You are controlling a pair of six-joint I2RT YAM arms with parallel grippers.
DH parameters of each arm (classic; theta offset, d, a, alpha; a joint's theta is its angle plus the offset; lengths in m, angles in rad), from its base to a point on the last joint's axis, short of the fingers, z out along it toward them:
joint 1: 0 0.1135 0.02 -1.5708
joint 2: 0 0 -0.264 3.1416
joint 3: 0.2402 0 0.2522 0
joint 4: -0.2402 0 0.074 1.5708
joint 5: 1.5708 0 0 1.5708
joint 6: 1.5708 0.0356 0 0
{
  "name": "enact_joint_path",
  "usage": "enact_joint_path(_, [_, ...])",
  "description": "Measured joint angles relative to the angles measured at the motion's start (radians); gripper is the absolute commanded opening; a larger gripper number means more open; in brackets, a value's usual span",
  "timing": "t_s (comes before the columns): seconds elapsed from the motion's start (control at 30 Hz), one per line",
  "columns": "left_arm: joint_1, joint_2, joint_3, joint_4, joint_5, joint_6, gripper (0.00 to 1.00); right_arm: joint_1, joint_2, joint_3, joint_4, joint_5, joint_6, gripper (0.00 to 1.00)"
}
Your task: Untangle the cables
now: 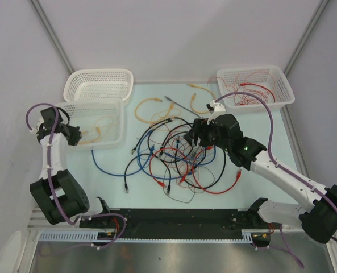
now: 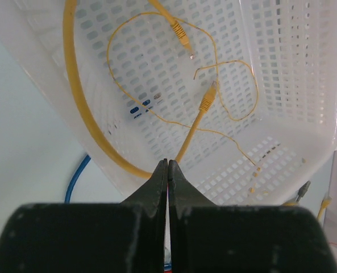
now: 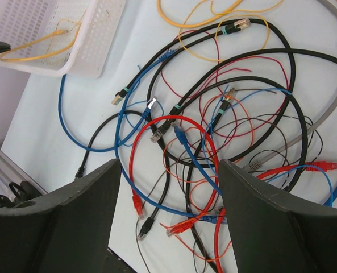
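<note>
The cables (image 1: 174, 153) lie in a tangled heap of red, black, blue and orange wires at the table's middle. My right gripper (image 1: 199, 139) hovers over the heap's far right side. In the right wrist view it (image 3: 169, 170) stands open, with a red loop (image 3: 157, 122) and a blue plug end (image 3: 179, 133) on the table below the gap. My left gripper (image 1: 75, 135) is at the left, over the near white basket (image 1: 114, 122). Its jaws (image 2: 168, 163) are shut on a yellow cable. Yellow cables (image 2: 80, 108) lie inside that basket.
A second white basket (image 1: 99, 84) stands behind the near one. A third basket (image 1: 285, 85) at the back right holds thin red wires. Loose yellow cables (image 1: 148, 108) and a grey cable (image 1: 182, 105) lie behind the heap. A blue cable (image 1: 108, 166) trails left.
</note>
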Motion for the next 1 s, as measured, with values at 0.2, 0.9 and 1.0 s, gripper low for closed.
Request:
enact_joint_path(0.2, [0.002, 0.049, 0.0, 0.071, 0.084, 0.02, 0.05, -0.002, 0.0, 0.0, 0.0, -0.008, 0.0, 0.75])
enact_joint_path(0.9, [-0.826, -0.108, -0.058, 0.377, 0.117, 0.272, 0.99, -0.021, 0.129, 0.023, 0.025, -0.026, 0.008, 0.78])
enact_joint_path(1.0, [-0.966, 0.005, -0.032, 0.333, 0.064, 0.315, 1.0, -0.023, 0.2, 0.037, 0.016, -0.03, 0.002, 0.77])
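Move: In the left hand's shut fingers is a yellow cable, over the near left bin, whose middle lies about 4 cm ahead, 2 cm left and 10 cm below. The far left bin is some 18 cm ahead and 4 cm to the right. The cable tangle lies around 38 cm right and 3 cm back, some 14 cm below. From the right hand its middle is about 1 cm ahead, 7 cm left and 21 cm below. Easing about 3 cm forward over the near left bin, the left hand opens wide and lets go of the yellow cable while rising, then swings some 34 cm right in an arc that crests and sinks again over the tangle, turning about 70 degrees clockwise. Open throughout, the right hand waits, then lowers about 5 cm towards the tangle and eases slightly forward. ##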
